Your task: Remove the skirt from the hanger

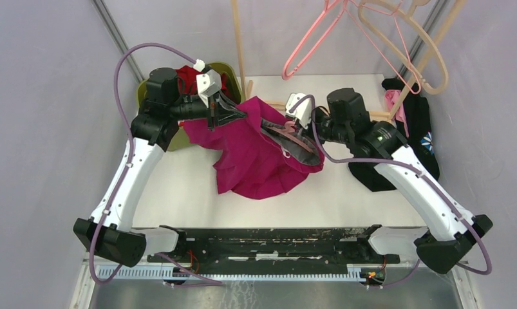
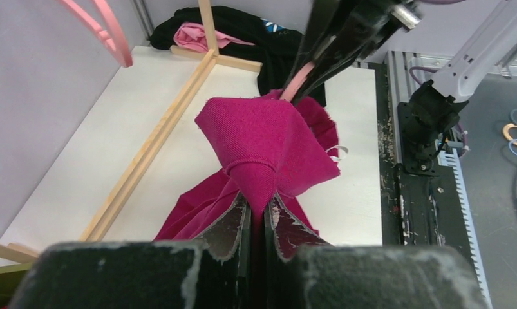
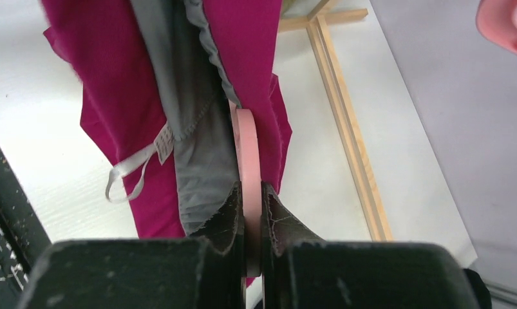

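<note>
A magenta skirt (image 1: 255,158) with grey lining (image 3: 197,129) hangs bunched between my two grippers above the white table (image 1: 346,199). My left gripper (image 2: 259,207) is shut on a pinched fold of the skirt (image 2: 262,132) and sits at the cloth's upper left in the top view (image 1: 232,116). A pink hanger (image 3: 246,145) runs inside the waistband, and my right gripper (image 3: 251,196) is shut on its bar. In the left wrist view the hanger (image 2: 295,82) pokes out of the fabric under the right gripper (image 2: 329,55). Most of the hanger is hidden by cloth.
Pink hangers (image 1: 310,42) and a beige one (image 1: 407,38) hang from a wooden rack (image 1: 239,45) at the back. Its base rail (image 3: 346,122) lies on the table. A black clothes pile (image 1: 416,129) is at the right, an olive bin (image 1: 233,71) with red cloth at the back left.
</note>
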Controlling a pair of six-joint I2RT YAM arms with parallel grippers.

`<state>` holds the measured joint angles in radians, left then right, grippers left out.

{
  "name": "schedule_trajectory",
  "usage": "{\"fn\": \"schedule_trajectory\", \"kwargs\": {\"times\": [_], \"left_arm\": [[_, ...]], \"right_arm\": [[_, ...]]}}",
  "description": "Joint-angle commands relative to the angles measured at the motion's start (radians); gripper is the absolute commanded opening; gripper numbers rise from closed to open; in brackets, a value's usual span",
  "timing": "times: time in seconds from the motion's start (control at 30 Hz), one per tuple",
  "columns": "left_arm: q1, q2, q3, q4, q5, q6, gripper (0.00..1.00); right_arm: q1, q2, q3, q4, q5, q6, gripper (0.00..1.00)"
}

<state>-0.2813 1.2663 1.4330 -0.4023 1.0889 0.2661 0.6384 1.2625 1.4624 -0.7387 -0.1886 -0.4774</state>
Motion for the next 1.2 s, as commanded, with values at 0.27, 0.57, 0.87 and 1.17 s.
{"fn": "schedule_trajectory", "kwargs": {"times": [0.27, 0.57, 0.87, 1.17], "left_arm": [[0.028, 0.188, 0.085, 0.208, -0.281, 0.027, 0.03], [0.193, 0.319, 0.115, 0.284, -0.16, -0.068, 0.03], [0.204, 0.198, -0.1, 0.446, -0.054, -0.245, 0.03], [0.119, 0.134, 0.025, 0.471, -0.04, -0.356, 0.03]], "right_arm": [[-0.023, -0.108, 0.007, -0.138, 0.136, -0.068, 0.01], [-0.061, -0.149, -0.046, -0.143, 0.236, -0.097, 0.01], [-0.135, -0.052, 0.018, 0.038, 0.32, -0.053, 0.01], [-0.127, 0.126, 0.08, 0.126, 0.183, 0.026, 0.01]]}}
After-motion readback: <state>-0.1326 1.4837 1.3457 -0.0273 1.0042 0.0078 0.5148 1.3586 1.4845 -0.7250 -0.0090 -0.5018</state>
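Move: The hanger's hook, pinched in my right fingers, lies about 18 cm to the right of my left hand, a couple of cm nearer the base and some 6 cm lower. The green bin is roughly 16 cm ahead of my left hand, 17 cm to its left and 30 cm below. From my right hand, the skirt edge gripped by the left is some 18 cm to the left, 2 cm ahead and 6 cm above; the rack's pink hanger ends about 12 cm ahead, 3 cm left and 12 cm above. Keeping my pinch on the skirt edge, I swing my left hand forward about 15 cm while it sinks, then left, then slightly back and up, turning some 15 degrees counter-clockwise. My right hand keeps the hanger's hook and draws it right about 8 cm, away from the left hand, then swings forward and a little back left, turning some 15 degrees clockwise. ##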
